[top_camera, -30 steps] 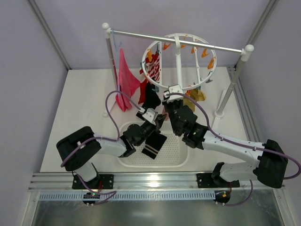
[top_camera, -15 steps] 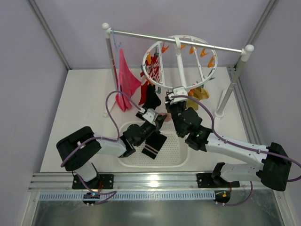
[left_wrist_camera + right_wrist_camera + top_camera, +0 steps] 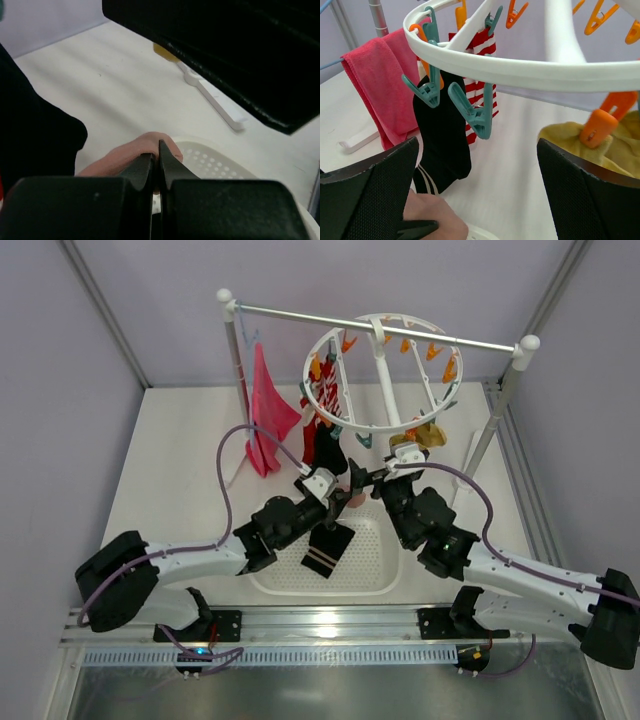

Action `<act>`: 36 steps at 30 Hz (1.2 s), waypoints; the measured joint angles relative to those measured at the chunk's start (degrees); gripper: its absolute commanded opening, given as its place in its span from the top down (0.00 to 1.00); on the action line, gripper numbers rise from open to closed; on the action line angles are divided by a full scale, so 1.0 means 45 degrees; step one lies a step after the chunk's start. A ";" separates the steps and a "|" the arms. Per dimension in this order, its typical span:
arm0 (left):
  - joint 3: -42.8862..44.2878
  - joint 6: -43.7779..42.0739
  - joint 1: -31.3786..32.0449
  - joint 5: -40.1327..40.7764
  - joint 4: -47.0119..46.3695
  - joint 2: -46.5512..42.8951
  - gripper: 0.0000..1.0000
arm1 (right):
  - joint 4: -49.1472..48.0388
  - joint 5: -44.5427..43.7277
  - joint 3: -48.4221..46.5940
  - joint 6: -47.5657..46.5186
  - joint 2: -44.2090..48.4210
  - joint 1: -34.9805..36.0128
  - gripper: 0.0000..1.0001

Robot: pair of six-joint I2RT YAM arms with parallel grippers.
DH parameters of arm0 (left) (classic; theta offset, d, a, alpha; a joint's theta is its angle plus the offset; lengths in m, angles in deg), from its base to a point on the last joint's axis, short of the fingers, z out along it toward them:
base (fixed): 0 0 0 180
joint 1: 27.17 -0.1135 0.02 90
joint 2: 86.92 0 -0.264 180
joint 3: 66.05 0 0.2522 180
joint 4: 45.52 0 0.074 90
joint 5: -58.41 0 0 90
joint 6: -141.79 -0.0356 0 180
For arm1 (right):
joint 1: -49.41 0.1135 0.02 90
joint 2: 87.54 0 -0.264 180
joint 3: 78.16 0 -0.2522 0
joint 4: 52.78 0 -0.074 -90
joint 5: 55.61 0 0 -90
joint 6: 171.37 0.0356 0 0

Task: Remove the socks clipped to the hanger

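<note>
The white ring hanger hangs from the rail, with a red-and-white striped sock, a black sock and a mustard sock clipped to it. My left gripper is shut on a pale pink sock above the basket's far rim. The right gripper stands wide open just right of it, under the ring, holding nothing. In the right wrist view the ring arcs overhead, an empty teal clip hangs beside the black sock, and the pink sock shows bottom left.
A white perforated basket near the arm bases holds a black sock with pale stripes. A magenta cloth hangs on the white-posted rack. The rack's foot lies on the table.
My right gripper has opened wide and drawn back down and right from the ring's clips. The left gripper has barely moved, still shut on the pink sock.
</note>
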 measured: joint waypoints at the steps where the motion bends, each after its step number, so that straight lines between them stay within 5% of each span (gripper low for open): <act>1: 0.0058 0.0000 0.0063 -0.0189 0.0597 -0.0359 1.00 | 0.0015 0.0024 0.0165 0.0078 0.0243 0.0000 0.01; 11: 0.0199 0.0423 0.1486 -0.2035 0.5391 -0.3133 1.00 | 0.0204 -0.0257 0.1273 0.0539 0.1379 0.0000 0.00; 23: -0.1234 0.1807 0.2113 -0.1996 0.6067 -0.3060 0.99 | 0.0170 -0.0903 0.2093 0.0729 0.2234 0.0024 0.00; 24: -0.1229 0.1894 0.2147 -0.1996 0.6062 -0.2890 0.75 | 0.0170 -0.0942 0.2113 0.0729 0.2239 0.0024 0.00; 26: -0.1229 0.1894 0.2181 -0.1991 0.6149 -0.2637 0.42 | 0.0170 -0.1093 0.2152 0.0733 0.2244 0.0019 0.00; 27: -0.1219 0.1938 0.2210 -0.1991 0.6217 -0.2545 0.01 | 0.0165 -0.1175 0.2161 0.0733 0.2244 0.0024 0.00; 36: -0.0899 0.2064 0.2497 -0.1370 0.6586 -0.2351 0.00 | -0.0029 -0.1515 0.2341 0.0724 0.2312 0.0024 0.00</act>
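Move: The pink sock, already free of its teal clip, is in the left fingers; the basket it goes to has its middle about 7 cm back, 5 cm left and 18 cm below. A dark sock lies at that same spot, on the basket floor; the hanging black sock is some 9 cm ahead and 5 cm left, level. From the right hand, the nearer mustard sock hangs roughly 8 cm ahead and 9 cm right, level; the freed clip is 5 cm ahead, 1 cm left and 4 cm up. The pink sock is drawn back some 12 cm over the basket in the left hand's still-shut fingers, then lowered about 8 cm as they tip downward and swing clockwise; there they open wide and let go of it. Meanwhile the right hand, fingers staying open, shifts about 5 cm right and a little down, away from the freed clip and across in front of the mustard sock. ##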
